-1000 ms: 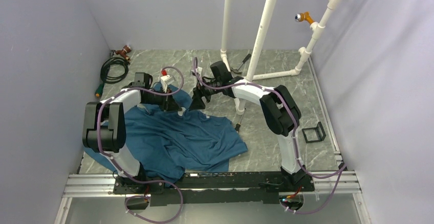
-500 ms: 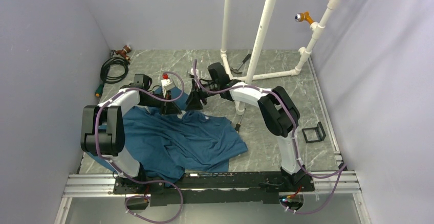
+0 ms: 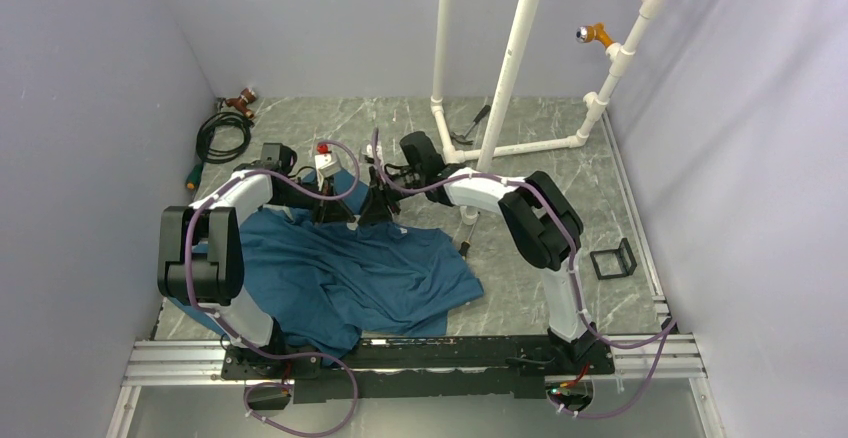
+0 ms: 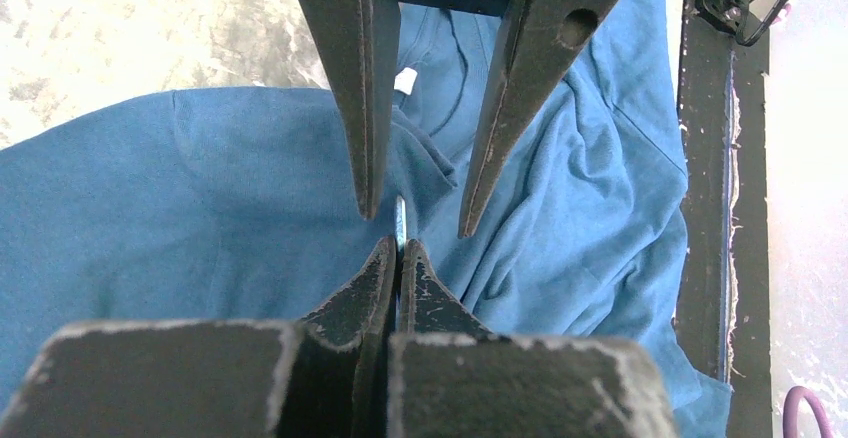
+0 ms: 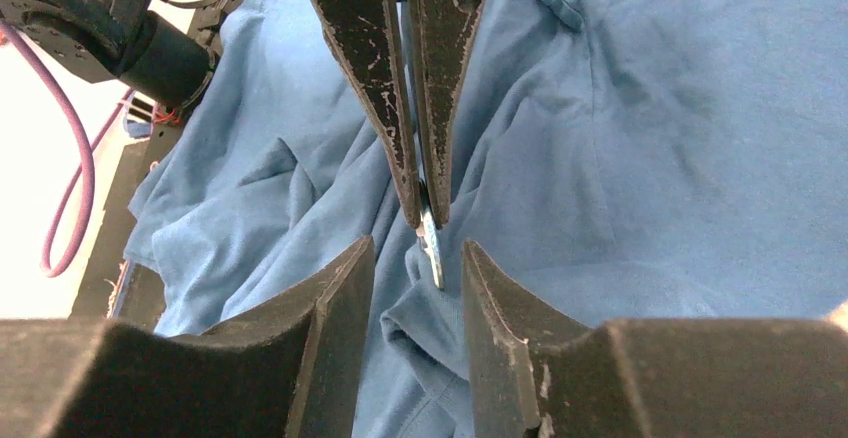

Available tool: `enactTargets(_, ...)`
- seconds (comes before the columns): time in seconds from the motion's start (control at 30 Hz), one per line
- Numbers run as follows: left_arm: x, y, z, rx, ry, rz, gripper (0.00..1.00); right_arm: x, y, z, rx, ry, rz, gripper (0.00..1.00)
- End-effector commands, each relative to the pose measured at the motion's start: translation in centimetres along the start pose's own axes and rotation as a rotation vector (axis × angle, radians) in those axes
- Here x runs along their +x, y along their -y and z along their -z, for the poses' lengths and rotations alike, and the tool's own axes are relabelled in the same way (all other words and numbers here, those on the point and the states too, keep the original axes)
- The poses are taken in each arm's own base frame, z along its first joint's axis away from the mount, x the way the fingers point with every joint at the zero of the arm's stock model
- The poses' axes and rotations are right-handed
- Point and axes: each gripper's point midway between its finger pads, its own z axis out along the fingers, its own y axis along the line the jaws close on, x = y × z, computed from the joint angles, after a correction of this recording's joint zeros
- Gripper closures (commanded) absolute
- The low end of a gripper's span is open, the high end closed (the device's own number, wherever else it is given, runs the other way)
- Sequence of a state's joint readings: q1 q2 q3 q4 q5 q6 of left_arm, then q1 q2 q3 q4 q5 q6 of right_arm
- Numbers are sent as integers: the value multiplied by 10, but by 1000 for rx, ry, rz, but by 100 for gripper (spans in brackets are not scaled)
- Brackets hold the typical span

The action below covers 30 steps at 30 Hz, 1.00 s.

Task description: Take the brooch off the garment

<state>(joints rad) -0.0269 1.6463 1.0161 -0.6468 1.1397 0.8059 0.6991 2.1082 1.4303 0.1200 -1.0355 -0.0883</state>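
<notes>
The garment [image 3: 350, 268] is a teal-blue T-shirt lying crumpled on the table's left half, and it fills both wrist views [image 4: 200, 188] [image 5: 650, 138]. The brooch [image 5: 432, 246] shows edge-on as a thin pale disc [image 4: 400, 218] at the collar fold. My left gripper [image 4: 400, 245] [image 3: 340, 214] is shut on its lower part. My right gripper [image 5: 416, 250] [image 3: 378, 210] faces it tip to tip, open. Its fingers [image 4: 365, 158] straddle the brooch's free end, with a gap on each side.
A white pipe frame [image 3: 510, 68] stands at the back middle, one foot [image 3: 466, 216] just right of the grippers. A coiled black cable [image 3: 222, 136] lies at the back left. A small black bracket [image 3: 612, 260] sits at the right. Grey walls close in on both sides.
My right gripper has moved left to meet the left gripper, and its jaws have narrowed around the brooch. The left gripper stays shut, shifted slightly.
</notes>
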Motion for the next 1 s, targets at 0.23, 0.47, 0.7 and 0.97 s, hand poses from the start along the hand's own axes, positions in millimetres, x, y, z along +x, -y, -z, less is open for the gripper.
enactTargets(0.23,-26,9,6,29,67,-79,97,-12,-8,-8,-62,18,56,100)
enactTargets(0.47,-23,-9,29,-109,156,108,46,-23,-2,-4,-7,58,-46,100)
enactTargets(0.7,-17,-11,52,-282,282,214,46,-27,20,5,97,106,-216,100)
enactTargets(0.97,-13,-19,49,-330,342,276,47,-38,9,9,65,131,-239,100)
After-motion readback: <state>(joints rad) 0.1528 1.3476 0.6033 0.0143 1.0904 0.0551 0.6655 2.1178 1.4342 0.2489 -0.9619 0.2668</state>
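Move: The left gripper holds one rim of the brooch, whose middle is about 2 cm to its right and 1 cm lower. From the right gripper, its parted fingers already around the free rim, that middle is about 2 cm left and 1 cm below. The white garment label lies some 8 cm to the right gripper's right, 2 cm nearer and roughly 8 cm lower; the white pipe's foot stands about 20 cm right, level with it and 9 cm below. Hand the brooch over in place: hold the left gripper nearly still while you shut the right fingers on the brooch's free rim. Then open the left fingers about halfway and draw them about 4.5 cm left, off the brooch, swinging that hand some 25 degrees counter-clockwise. Carry the pinched brooch with the right gripper about 3 cm forward and slightly up, rolling and turning it clockwise a little. ##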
